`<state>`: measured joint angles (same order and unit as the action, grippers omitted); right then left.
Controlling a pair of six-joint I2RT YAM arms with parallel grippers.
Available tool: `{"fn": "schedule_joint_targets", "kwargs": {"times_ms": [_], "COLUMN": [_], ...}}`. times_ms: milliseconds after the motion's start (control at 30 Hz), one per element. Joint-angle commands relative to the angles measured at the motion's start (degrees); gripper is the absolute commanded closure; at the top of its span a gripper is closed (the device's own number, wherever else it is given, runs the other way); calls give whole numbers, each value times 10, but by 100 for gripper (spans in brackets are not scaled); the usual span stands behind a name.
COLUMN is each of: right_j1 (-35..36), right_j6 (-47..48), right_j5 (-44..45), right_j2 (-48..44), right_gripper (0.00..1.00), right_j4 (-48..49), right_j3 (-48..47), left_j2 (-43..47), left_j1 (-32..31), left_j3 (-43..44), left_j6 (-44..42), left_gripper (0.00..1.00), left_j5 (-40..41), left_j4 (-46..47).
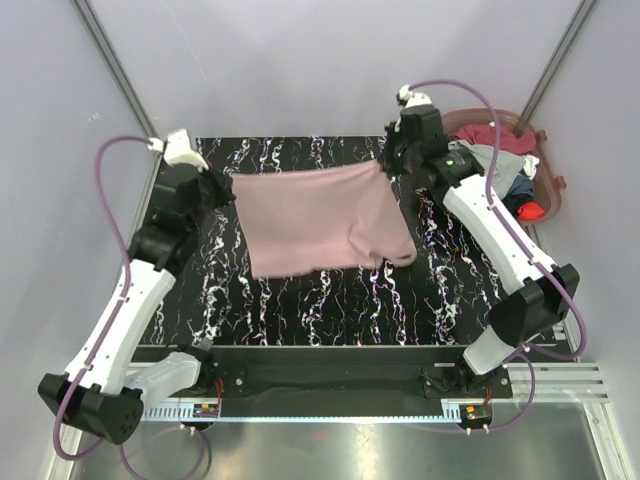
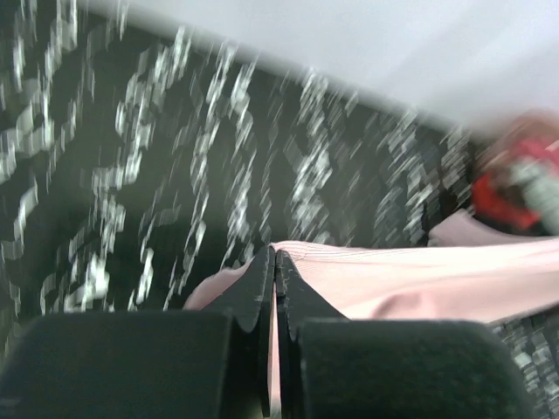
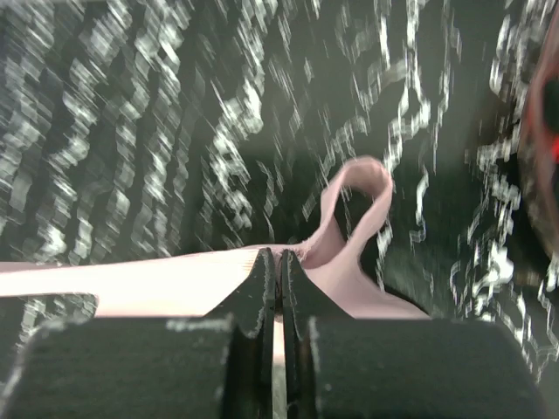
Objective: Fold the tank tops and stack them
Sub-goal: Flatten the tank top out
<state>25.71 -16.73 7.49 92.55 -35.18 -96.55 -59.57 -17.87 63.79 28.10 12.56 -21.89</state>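
Note:
A dusty pink tank top (image 1: 315, 220) hangs stretched between my two grippers over the far half of the black marbled table (image 1: 330, 310). My left gripper (image 1: 228, 190) is shut on its left edge. In the left wrist view the jaws (image 2: 276, 255) pinch pink cloth (image 2: 410, 279). My right gripper (image 1: 388, 168) is shut on its right top corner. In the right wrist view the jaws (image 3: 279, 255) pinch the cloth, and a strap loop (image 3: 354, 205) curls beyond them. The lower part of the top sags onto the table.
A round brownish basket (image 1: 545, 170) stands at the far right, on the table, with grey (image 1: 495, 160), maroon (image 1: 490, 135), dark and red (image 1: 530, 211) tops heaped in it. Grey walls close in the back and sides.

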Motion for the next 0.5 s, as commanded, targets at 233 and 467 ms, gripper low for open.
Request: {"fn": "schedule_joint_targets", "kwargs": {"times_ms": [233, 467], "right_j1": [-5, -1], "right_j6": [17, 7], "right_j5": [-119, -205], "right_j2": [-148, -272], "right_gripper": [100, 100], "right_j4": [8, -33], "right_j3": [-46, 43], "left_j2": [123, 285], "left_j1": [4, 4], "left_j3": [120, 71], "left_j6": [-59, -62], "left_gripper": [100, 100], "left_j5": [-61, -84], "left_j4": [-6, -27]}}
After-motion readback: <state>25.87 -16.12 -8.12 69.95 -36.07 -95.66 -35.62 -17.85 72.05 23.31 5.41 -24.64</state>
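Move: The left gripper already pinches the pink tank top's far-left corner. The garment's middle hangs about 17 cm to its right, 3 cm back and 12 cm below. The right gripper holds the far-right corner, with the same middle about 15 cm to its left, 10 cm back and 12 cm down. From the right gripper, the laundry basket sits some 32 cm right, 8 cm ahead and 20 cm lower; the grey garment in it is about 27 cm right, 6 cm ahead, 16 cm below. Keep both grippers shut on the tank top's two far corners and swing it up: rise fast with both arms together, about 15 cm, then curve back towards the bases by some 12 cm while the climb eases off. Tip the left fingers up about 30 degrees; tilt the right ones up less and turn them counter-clockwise, holding the top edge stretched between the grippers. ##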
